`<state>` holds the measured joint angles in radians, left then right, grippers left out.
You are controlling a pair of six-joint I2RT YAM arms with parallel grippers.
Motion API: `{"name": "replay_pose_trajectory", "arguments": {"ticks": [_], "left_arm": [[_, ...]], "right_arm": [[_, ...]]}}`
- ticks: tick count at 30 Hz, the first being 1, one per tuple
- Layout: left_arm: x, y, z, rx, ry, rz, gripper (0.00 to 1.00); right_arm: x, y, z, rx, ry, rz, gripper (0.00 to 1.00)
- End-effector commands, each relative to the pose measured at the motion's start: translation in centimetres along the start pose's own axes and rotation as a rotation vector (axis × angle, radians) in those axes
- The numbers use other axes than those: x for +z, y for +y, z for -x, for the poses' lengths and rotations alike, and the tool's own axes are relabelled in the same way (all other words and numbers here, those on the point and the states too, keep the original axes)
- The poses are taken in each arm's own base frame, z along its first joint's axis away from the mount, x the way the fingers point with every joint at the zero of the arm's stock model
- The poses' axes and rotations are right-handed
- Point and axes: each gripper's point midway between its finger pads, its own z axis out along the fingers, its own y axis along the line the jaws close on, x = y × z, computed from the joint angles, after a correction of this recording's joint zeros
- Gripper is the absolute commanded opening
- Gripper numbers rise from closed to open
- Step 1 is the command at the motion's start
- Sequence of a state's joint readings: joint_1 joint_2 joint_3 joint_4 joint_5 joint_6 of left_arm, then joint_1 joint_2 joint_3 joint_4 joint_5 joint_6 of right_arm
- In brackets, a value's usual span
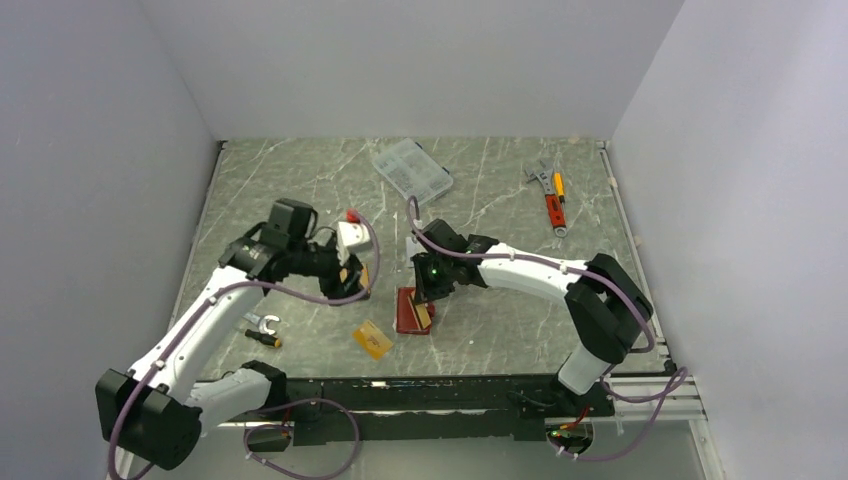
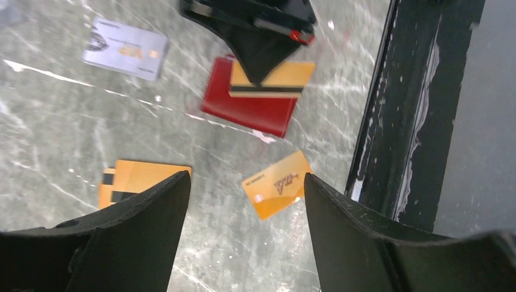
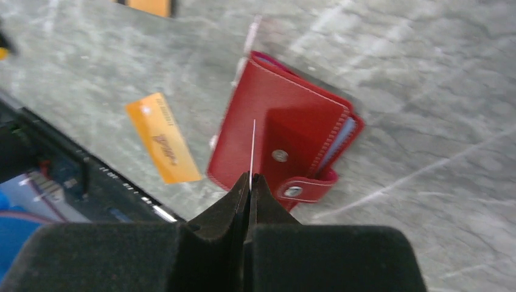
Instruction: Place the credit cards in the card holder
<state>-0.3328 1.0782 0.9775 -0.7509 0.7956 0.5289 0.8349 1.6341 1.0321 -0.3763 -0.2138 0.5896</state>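
Observation:
The red card holder (image 3: 280, 131) lies closed on the table, snap tab unfastened. My right gripper (image 3: 249, 177) is shut on an orange credit card with a black stripe (image 2: 271, 79), held on edge just above the holder (image 2: 246, 109). My left gripper (image 2: 244, 177) hangs open over the table with nothing between its fingers. Below it an orange card (image 2: 277, 184) lies flat near the front edge. Two more orange cards (image 2: 143, 176) lie stacked at its left finger, and a silver-grey card (image 2: 125, 48) lies farther off. In the top view the holder (image 1: 405, 312) sits between both grippers.
A clear plastic compartment box (image 1: 411, 169) and a wrench with an orange-handled tool (image 1: 550, 195) lie at the back. A small yellow-tipped tool (image 1: 262, 331) lies front left. The black front rail (image 2: 414, 109) borders the table's near edge.

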Motion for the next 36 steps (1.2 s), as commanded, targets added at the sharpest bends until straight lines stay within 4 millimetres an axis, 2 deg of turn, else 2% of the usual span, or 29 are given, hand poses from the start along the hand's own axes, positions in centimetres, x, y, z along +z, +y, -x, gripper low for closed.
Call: {"name": "replay_pose_trajectory", "arguments": {"ticks": [1,6,12,19,24,26,30,36], "left_arm": [[1.1,-0.4,-2.5,0.084,0.133,0.08,0.75],[2.9,-1.5,-3.6,0.187,0.242,0.095,0.74],[6.6,-2.5,-4.1,0.274,0.331,0.074,0.75],[10.6,-4.2,-4.0,0.383,0.388,0.007,0.82],[13.3,-5.0,-3.9,0.446,0.411,-0.012,0.96],[14.1,-5.5,-3.3,0.435,0.414,-0.033,0.99],[15.7,-6.0,-1.4,0.451,0.388,-0.055,0.99],[17.5,-6.6,-3.4,0.555,0.417,-0.097,0.99]], "right_arm": [[-0.8,-2.1,1.1,-0.025,-0.021,-0.133,0.0],[-1.7,-3.4,0.9,-0.004,-0.036,-0.153,0.0],[-2.1,-5.2,0.4,0.042,-0.042,-0.162,0.0],[-2.1,-6.9,0.0,0.092,-0.051,-0.159,0.0],[-1.3,-8.6,-0.7,0.131,-0.045,-0.17,0.0],[-1.0,-9.2,-1.2,0.143,-0.041,-0.169,0.0],[-0.5,-10.4,-2.4,0.183,-0.034,-0.171,0.0],[0.0,-11.5,-3.5,0.229,-0.031,-0.148,0.0]]}}
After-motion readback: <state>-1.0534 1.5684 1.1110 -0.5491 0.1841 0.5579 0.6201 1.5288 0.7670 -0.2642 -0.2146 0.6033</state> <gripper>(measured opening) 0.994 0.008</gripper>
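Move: The red card holder lies about 14 cm to the right of the left hand, 2 cm nearer the base and some 20 cm below. From that hand, the loose orange card is about 9 cm back and 4 cm right, and the gold card stack 6 cm ahead and level sideways. The right hand, holding a striped gold card, has the holder 2 cm back, 2 cm left and 7 cm below; the white card lies about 13 cm ahead and 1 cm left. Rightward and down, drawing back slightly, the left hand swings about 14 cm across and 10 cm lower towards the holder, tipping its fingers some 30 degrees steeper and spreading them from three-quarters to fully open, without touching yet. The right hand clears the way, moving right and sinking about 4 cm, turning a little clockwise, still pinching its card. ##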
